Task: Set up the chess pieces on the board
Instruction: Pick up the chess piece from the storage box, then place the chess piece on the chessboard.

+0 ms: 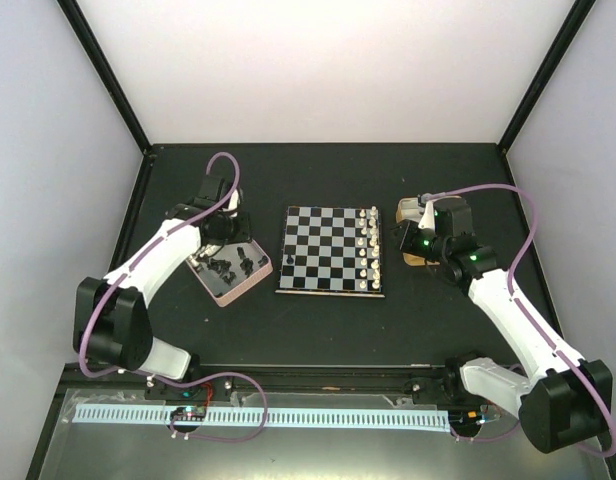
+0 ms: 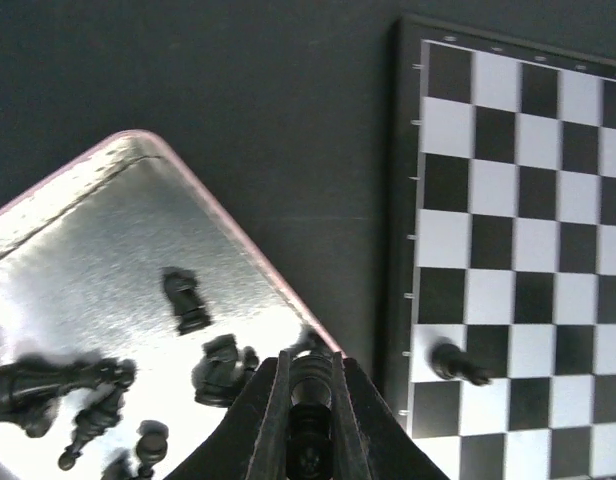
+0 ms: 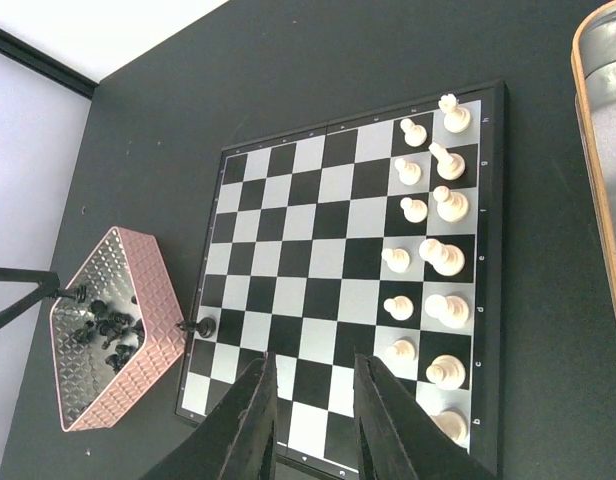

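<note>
My left gripper (image 2: 310, 395) is shut on a small black chess piece (image 2: 310, 372), held just above the right rim of the pink-rimmed tin (image 2: 108, 230). Several more black chess pieces (image 2: 186, 300) lie loose in that tin (image 1: 228, 278). One black piece (image 2: 456, 363) stands upright on a square at the board's (image 2: 528, 200) left edge; it also shows in the right wrist view (image 3: 200, 326). My right gripper (image 3: 313, 370) hangs open and empty to the right of the board (image 3: 328, 260).
White pieces (image 3: 433, 260) fill the two right-hand columns of the board (image 1: 333, 250). A gold-rimmed tin (image 3: 603, 150) sits right of the board, under the right arm. Black frame posts and pale walls enclose the dark table.
</note>
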`<state>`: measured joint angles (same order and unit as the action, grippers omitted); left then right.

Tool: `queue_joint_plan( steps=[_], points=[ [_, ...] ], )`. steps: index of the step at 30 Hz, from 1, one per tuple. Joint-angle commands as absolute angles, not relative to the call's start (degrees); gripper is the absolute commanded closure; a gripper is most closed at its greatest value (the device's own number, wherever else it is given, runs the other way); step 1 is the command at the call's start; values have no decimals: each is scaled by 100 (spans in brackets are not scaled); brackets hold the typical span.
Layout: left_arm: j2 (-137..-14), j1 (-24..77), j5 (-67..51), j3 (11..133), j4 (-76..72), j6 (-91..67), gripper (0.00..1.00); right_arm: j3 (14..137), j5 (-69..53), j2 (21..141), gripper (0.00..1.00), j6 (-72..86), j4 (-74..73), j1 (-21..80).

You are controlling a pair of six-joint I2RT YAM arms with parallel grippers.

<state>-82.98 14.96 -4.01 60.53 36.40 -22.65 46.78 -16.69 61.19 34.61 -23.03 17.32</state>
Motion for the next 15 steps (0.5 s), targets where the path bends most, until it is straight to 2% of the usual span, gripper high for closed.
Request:
queue_joint_plan(
  steps=[1,15],
  points=[
    [-8488,1758,-1234,6470,3700,-1961,93,4677,-1709,5992,77,3497,-2154,1731],
    [-10213,2621,-660,7688,3981,-1597,92,4623,-1661,5827,77,3502,-2249,1734]
  ],
)
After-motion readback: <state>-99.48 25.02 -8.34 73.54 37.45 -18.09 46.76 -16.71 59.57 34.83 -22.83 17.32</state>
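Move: My left hand, already holding a black chess piece, is above the far part of the storage box. The middle of the chess board's left column lies about 12 cm to my right, 2 cm ahead and 10 cm below. The black piece already standing in that column is also some 12 cm right but 2 cm back; the box's middle is 3 cm left and 3 cm back. From my right hand that column is about 26 cm left, 2 cm ahead and 17 cm lower. With my left hand I keep the black piece pinched and swing it about 9 cm to the right, from the storage box to the board's left edge, edging forward a little. I stay nearly level at first, then begin sinking towards the board, ending roughly 2.5 cm lower, while turning the wrist some 15 degrees clockwise. ##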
